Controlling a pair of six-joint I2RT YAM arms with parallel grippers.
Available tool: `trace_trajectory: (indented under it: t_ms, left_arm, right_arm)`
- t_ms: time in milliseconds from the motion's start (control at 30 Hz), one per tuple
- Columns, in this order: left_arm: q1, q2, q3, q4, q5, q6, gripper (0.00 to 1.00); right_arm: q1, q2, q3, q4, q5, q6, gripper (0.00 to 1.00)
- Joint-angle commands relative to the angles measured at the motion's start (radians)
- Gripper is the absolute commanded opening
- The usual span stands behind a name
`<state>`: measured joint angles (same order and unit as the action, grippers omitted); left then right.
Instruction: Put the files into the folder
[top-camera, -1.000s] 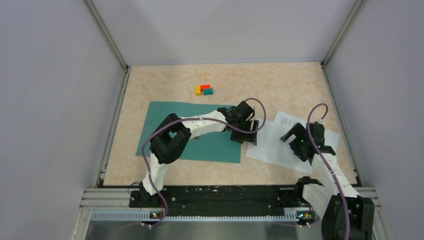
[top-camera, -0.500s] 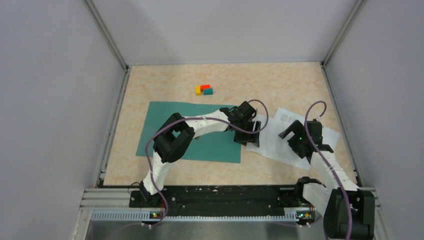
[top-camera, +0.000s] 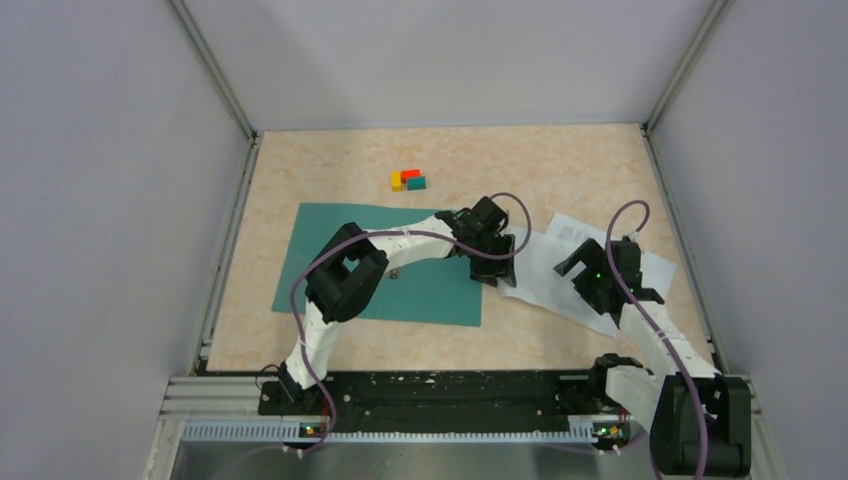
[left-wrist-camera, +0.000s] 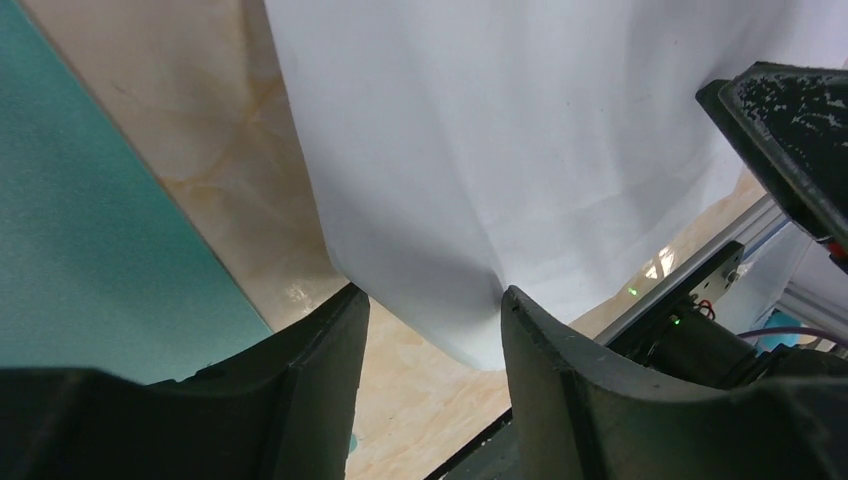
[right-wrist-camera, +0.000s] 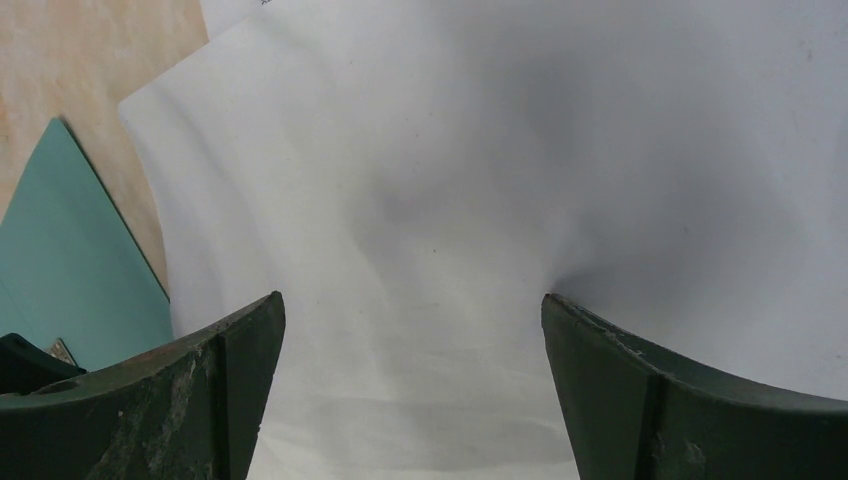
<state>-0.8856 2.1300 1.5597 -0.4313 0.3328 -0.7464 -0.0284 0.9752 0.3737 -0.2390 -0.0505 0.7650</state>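
The teal folder (top-camera: 420, 290) lies open and flat on the table's left half. The white files (top-camera: 545, 285) lie just right of it, one printed sheet showing at the back. My left gripper (top-camera: 498, 265) is down at the files' left edge. In the left wrist view its jaws (left-wrist-camera: 432, 300) stand partly apart, and a lifted, bulging corner of the files (left-wrist-camera: 520, 150) sits between the tips, beside the folder (left-wrist-camera: 80, 250). My right gripper (top-camera: 590, 270) is wide open, its fingers pressing down on the files (right-wrist-camera: 450, 200).
Small yellow, red and teal blocks (top-camera: 408, 180) sit at the back of the table, beyond the folder. Grey walls close in the left, right and far sides. The black base rail runs along the near edge.
The left jaws have narrowed on the sheet's corner, which now bulges up between them. Both grippers and the files have shifted slightly toward the back.
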Motion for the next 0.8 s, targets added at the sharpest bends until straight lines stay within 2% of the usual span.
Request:
trace_trajectory:
  t_ms: [0,333,533,667,767]
  left_arm:
    - [0.008,-0.013,0.044,0.033,0.003,-0.016,0.55]
    - [0.008,0.018,0.104,-0.027,-0.069,0.025,0.32]
    - [0.007,0.006,0.158,-0.100,-0.130,0.092,0.01]
    - [0.008,-0.031,0.197,-0.150,-0.172,0.187,0.00]
    - [0.008,-0.086,0.223,-0.210,-0.220,0.286,0.00]
  right_arm:
    - [0.012,0.014,-0.036,-0.051,-0.014,0.014,0.99]
    - [0.012,-0.032,-0.014,-0.093,-0.016,0.002,0.99]
    - [0.019,-0.073,0.050,-0.155,0.008,-0.042,0.98]
    - [0.022,-0.106,0.165,-0.192,0.009,-0.101,0.98]
    - [0.051,-0.088,0.264,-0.176,-0.063,-0.167,0.99]
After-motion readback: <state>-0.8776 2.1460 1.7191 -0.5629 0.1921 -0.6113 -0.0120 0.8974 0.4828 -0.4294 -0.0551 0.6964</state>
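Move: Between the left hand's open fingers, about 1 cm below and 2 cm back, is the upper file's near left corner; that file's middle lies some 14 cm to the hand's right, about level fore and aft. The second file, mostly underneath, is centred about 23 cm to the right, also level. The open folder's middle is roughly 28 cm left and 3 cm ahead. From the right hand, the upper file's middle lies about 6 cm left and 2 cm back. Closing from just over half open to shut, the left fingers pinch the upper file by its left edge near the near corner, while the hand travels about 4 cm forward and rises some 2 cm, tilting about 10 degrees. The right hand, fingers still wide open and resting on the file, draws back nearly 2 cm, then comes free and lifts about 3 cm. ##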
